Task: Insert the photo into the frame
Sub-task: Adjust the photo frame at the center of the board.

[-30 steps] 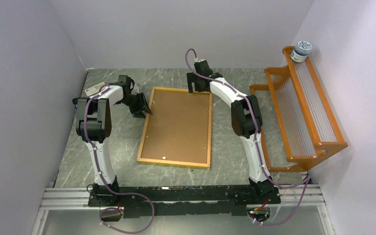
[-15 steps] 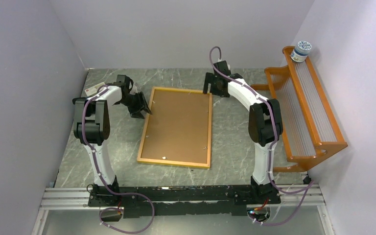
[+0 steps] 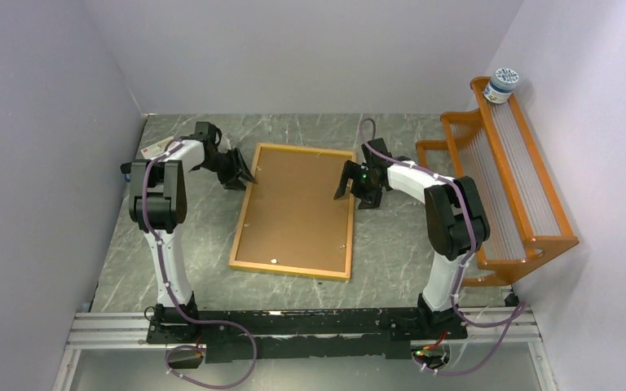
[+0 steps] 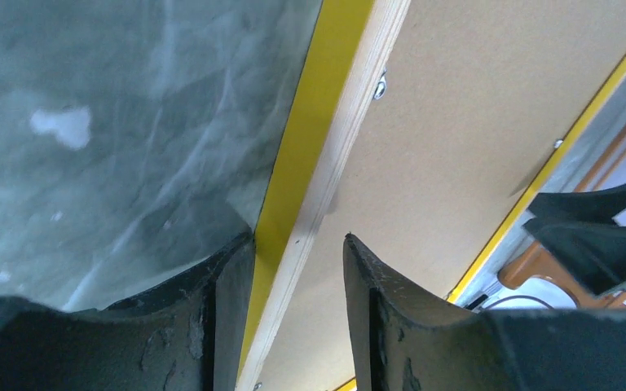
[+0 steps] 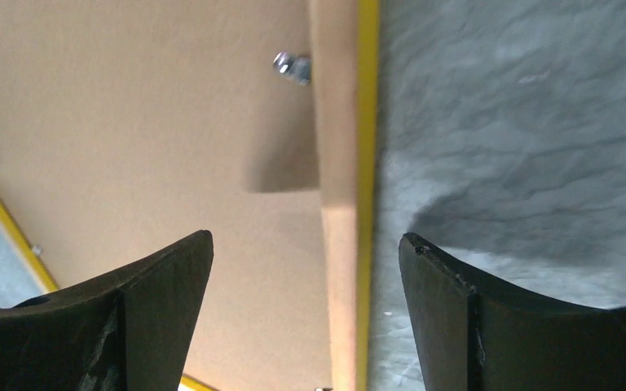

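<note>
The frame (image 3: 289, 270) lies flat on the table, back side up, with a brown hardboard backing panel (image 3: 297, 208) filling it. The photo is not visible in any view. My left gripper (image 3: 243, 175) is at the frame's left border near the far corner. In the left wrist view, it (image 4: 297, 240) is open narrowly, with the jaws astride the yellow border (image 4: 318, 98). My right gripper (image 3: 345, 186) is at the frame's right border. In the right wrist view, it (image 5: 306, 238) is open wide, astride the yellow border (image 5: 366, 122).
An orange wooden slatted rack (image 3: 497, 187) stands along the right wall with a small white jar (image 3: 502, 84) on its far end. A small card (image 3: 156, 149) lies at the far left of the table. Small metal tabs (image 5: 292, 67) hold the backing.
My right arm swung from the frame's far edge round to its right border. My left gripper shifted slightly up onto the frame's left border. The frame has shifted and turned slightly.
</note>
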Motion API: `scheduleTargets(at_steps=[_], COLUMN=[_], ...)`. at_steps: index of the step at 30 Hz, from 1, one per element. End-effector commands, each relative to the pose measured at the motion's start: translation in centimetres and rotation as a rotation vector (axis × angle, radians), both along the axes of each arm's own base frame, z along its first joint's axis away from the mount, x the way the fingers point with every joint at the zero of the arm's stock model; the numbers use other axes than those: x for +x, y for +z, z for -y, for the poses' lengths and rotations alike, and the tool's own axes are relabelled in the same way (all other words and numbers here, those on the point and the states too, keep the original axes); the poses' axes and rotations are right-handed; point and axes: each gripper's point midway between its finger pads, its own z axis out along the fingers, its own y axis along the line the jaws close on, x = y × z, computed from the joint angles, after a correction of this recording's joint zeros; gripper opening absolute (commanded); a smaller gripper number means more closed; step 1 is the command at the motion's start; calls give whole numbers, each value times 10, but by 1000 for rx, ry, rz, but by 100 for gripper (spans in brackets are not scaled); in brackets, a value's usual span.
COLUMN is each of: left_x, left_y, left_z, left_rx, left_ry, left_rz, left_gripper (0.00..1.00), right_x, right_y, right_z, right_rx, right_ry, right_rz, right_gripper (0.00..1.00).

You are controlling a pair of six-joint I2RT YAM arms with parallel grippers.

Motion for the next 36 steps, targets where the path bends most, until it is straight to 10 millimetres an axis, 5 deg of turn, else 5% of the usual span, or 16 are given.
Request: scheduleTargets(at_steps=[1, 11, 19, 23, 30, 36], left_x=[27, 65, 95, 107, 119, 100], left_y=[21, 15, -3, 4, 49, 95], left_z=[27, 61, 63, 39, -45, -83], left_rx=[-126, -208, -149, 6, 295, 418], left_ry=[-51, -101, -98, -79, 94, 164], left_rz=[86, 140, 194, 218, 235, 249], left_gripper=[49, 48, 48, 51, 74, 89], right_x=[-8, -42, -71, -75, -81, -66], right_y=[18, 37, 30, 21, 12, 36], right_z=[-30, -87, -122, -109, -70, -60], right_rx=[189, 327, 339, 223, 102, 60], right_ry=[32, 170, 297, 243, 89, 54], right_rz=[34, 117, 159, 146, 170, 272], right_gripper=[87, 85, 86, 88, 91, 91])
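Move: The photo frame lies face down between the hands. Its left rail runs between the left hand's half-open fingers, about 1 cm below and slightly left of the hand point; the far-left corner is some 15 cm farther out and 3 cm right. From the right hand, the right rail is about 2 cm right and 2 cm lower, between wide-open fingers, with the far-right corner some 18 cm ahead and 3 cm right, the near-right corner about 31 cm back and level sideways. The two hands turn the frame clockwise between them: the left, its outer finger on the outside of the left rail, pushes forward about 12 cm and slightly right, fingers tilting some 15 degrees outward, while the right, fingers wide open, sweeps about 9 cm back and 10 cm left against the right rail, its wrist turning counter-clockwise. Then the left hand opens wide and backs off the rail, moving left about 7 cm and rising a little, and the right eases back to the right some 3 cm, still over its rail. ##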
